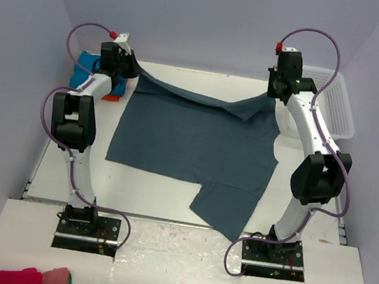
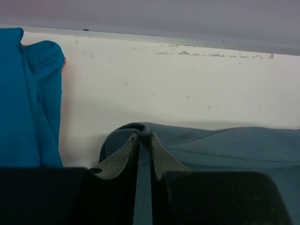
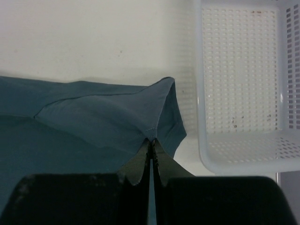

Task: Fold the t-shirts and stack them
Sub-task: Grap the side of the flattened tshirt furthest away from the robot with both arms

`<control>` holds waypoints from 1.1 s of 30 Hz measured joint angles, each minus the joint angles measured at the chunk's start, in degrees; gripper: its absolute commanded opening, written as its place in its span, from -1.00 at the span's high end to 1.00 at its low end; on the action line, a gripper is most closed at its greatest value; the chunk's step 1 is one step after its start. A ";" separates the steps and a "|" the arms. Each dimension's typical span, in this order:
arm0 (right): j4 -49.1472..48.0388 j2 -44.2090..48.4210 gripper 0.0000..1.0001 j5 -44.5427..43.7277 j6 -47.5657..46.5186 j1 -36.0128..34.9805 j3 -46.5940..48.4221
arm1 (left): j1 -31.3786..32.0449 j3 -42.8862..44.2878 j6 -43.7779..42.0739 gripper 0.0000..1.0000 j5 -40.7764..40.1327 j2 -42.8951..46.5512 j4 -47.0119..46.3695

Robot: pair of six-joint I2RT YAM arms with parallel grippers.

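The large slate-blue t-shirt (image 1: 196, 143) lies spread over the table, its far edge lifted at both corners. My left gripper (image 1: 130, 71) holds the far-left corner; in the left wrist view its narrow-set fingers (image 2: 144, 135) pinch a bunched fold of that shirt (image 2: 225, 150). At the far right, my right gripper (image 1: 275, 97) is shut tight (image 3: 151, 140) on a hemmed corner of the shirt (image 3: 84, 126). The turquoise t-shirt (image 1: 85, 67) lies folded at the far left (image 2: 28, 93), with an orange t-shirt (image 1: 113, 97) peeking out beside it.
A white mesh basket (image 1: 336, 106) stands at the far right, close to my right gripper, its rim (image 3: 201, 93) beside the held corner. Pink, red and green cloth (image 1: 22, 277) lies at the near-left corner. The back wall runs just behind both grippers.
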State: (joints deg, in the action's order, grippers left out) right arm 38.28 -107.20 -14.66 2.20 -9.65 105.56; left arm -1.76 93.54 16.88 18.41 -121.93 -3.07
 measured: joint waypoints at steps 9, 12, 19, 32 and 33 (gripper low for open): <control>4.24 2.29 1.00 -2.86 3.37 -2.38 -2.71 | 0.59 -2.73 -0.02 0.63 -1.97 4.11 2.78; 5.01 3.04 1.00 -3.58 4.11 -2.91 -5.14 | 1.01 -4.00 0.00 0.63 -2.82 5.40 3.56; 6.14 4.33 1.00 -5.35 6.34 -4.24 -9.73 | 1.11 -8.87 0.11 0.66 -3.93 7.45 5.16; 6.49 6.82 1.00 -9.92 12.17 -5.25 -19.47 | 3.39 -10.80 0.63 0.65 -5.20 9.44 5.86; 6.54 6.99 1.00 -10.36 12.55 -5.25 -19.85 | 3.61 -10.91 0.68 0.65 -5.66 9.57 6.03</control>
State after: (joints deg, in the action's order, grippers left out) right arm 44.82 -100.20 -25.02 14.74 -14.90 85.71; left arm 1.85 82.63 17.56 12.75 -112.36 2.96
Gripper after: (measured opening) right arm 0.006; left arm 0.174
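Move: The t-shirt's far-left edge hangs right at the left fingertips, which have already parted slightly, some 10 cm above the table. The blue stack sits about 16 cm to this hand's left, level with it. The right hand still pinches the t-shirt's right flap; the place to lay that flap on the shirt lies about 12 cm back, straight below the line of travel and some 19 cm down. The white basket is roughly 22 cm to the right hand's right and 5 cm farther out. Lower the pinched flap with the right gripper, drawing it back and down about 10 cm each way over the shirt's right side, fingers kept shut, tipping them some 15 degrees further down and turning a little clockwise. Meanwhile slip the left gripper free of the far edge and bring it back about 6 cm over the shirt, then slightly right, fingertips barely parted. ##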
